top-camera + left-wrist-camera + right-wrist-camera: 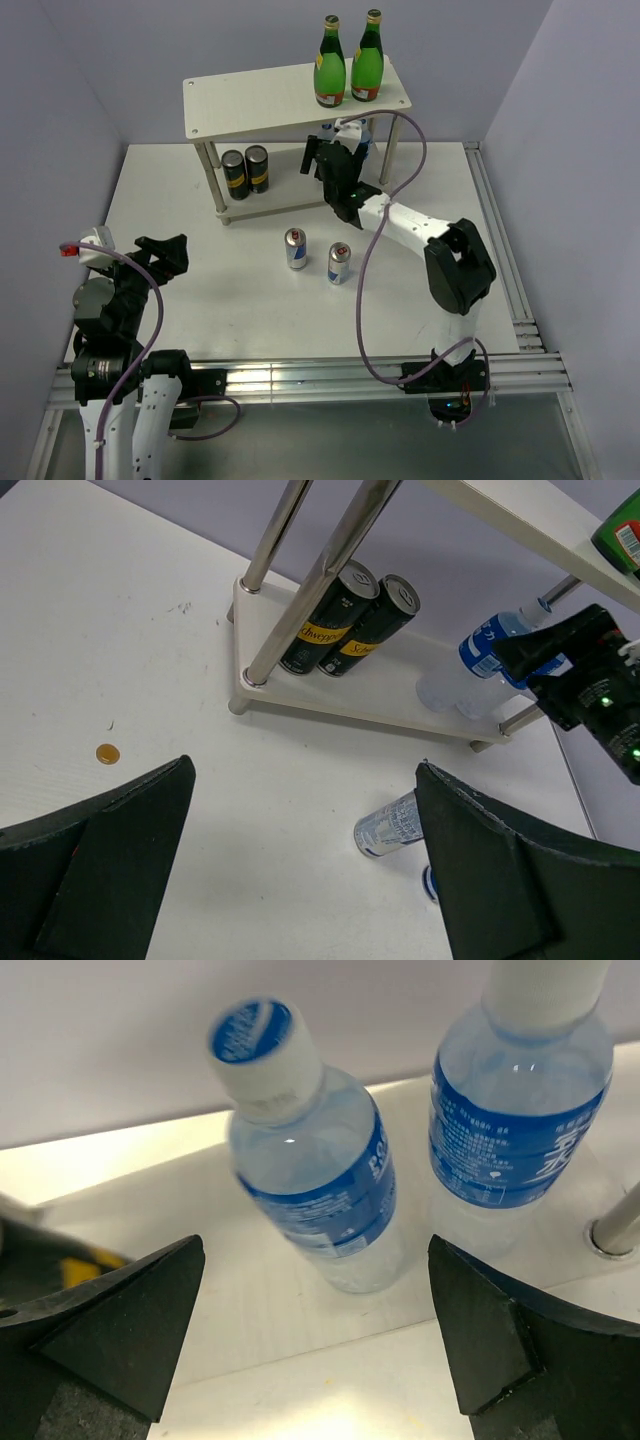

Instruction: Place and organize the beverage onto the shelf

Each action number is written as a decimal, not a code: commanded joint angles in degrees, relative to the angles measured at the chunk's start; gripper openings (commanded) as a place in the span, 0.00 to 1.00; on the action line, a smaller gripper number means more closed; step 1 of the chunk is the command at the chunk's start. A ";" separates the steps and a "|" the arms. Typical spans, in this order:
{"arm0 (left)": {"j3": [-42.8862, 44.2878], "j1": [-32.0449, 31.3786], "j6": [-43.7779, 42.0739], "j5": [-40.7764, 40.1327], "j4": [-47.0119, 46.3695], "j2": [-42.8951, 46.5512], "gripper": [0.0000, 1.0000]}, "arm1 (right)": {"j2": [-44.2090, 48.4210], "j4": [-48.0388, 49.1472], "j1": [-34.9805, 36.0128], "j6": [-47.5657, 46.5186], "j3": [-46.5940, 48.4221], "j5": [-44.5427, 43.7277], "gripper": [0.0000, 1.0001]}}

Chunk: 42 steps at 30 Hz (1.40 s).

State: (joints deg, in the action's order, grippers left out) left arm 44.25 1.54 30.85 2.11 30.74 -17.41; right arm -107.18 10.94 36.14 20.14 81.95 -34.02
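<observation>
The shelf (262,101) stands at the back of the table. Two green bottles (329,64) stand on its top board. On the lower tier (140,1175), two water bottles (315,1175) (515,1130) stand side by side. My right gripper (320,1350) is open just in front of the left one, touching neither. Two silver-blue cans (296,248) (339,263) stand on the table in front of the shelf. My left gripper (305,870) hovers open and empty over the table's left side, with one silver-blue can (390,825) beyond its right finger.
Two black cans with yellow labels (348,620) stand at the left end of the lower tier. A shelf leg (615,1225) rises just right of the water bottles. A small orange spot (107,753) lies on the table. Grey walls close in the table.
</observation>
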 commanded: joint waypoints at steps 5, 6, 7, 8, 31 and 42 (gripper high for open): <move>0.13 0.57 0.00 -1.58 -1.47 -0.78 0.99 | 9.08 1.19 1.04 0.34 -8.01 5.81 1.00; -0.13 0.83 -0.87 0.77 -3.48 -0.70 0.99 | 10.66 1.02 1.73 0.42 -9.60 4.94 1.00; -0.56 0.83 -0.88 2.79 -4.89 -0.52 0.99 | 14.15 0.93 2.26 0.34 -11.27 4.32 1.00; -1.44 0.83 0.34 6.03 -6.12 -0.09 0.99 | 16.28 0.84 2.88 0.08 -14.77 2.83 1.00; -1.48 -42.92 -1.24 -32.69 -32.30 -32.88 0.99 | 66.83 -30.62 24.15 13.60 -35.19 -18.01 1.00; -26.75 -61.56 4.13 -41.13 -45.94 -24.68 0.99 | 69.12 -35.81 27.76 19.31 -39.50 -20.56 1.00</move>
State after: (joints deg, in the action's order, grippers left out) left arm 18.59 -57.82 34.17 -34.74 -6.37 -40.64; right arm -39.13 -23.24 63.20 36.51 43.18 -51.57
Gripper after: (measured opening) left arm 0.994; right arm 0.998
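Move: The left Red Bull can stands about 15 cm ahead of the left gripper, 23 cm to its right and 23 cm below; the right can is some 11 cm ahead of that gripper and 34 cm to its right. From the right gripper, the right can lies about 20 cm back, 1 cm right and 15 cm below, the left can 16 cm back and 10 cm left. The just-placed bottle stands 5 cm ahead of the right gripper, 6 cm below. Draw the open right gripper back out of the shelf by about 28 cm and some 10 cm right, arching up and then sinking, to the near right side of the right can. Meanwhile swing the open left gripper forward and right, then back and down towards the left can, ending some 17 cm right and 15 cm lower, wrist turned about 20 degrees clockwise; touch nothing. ##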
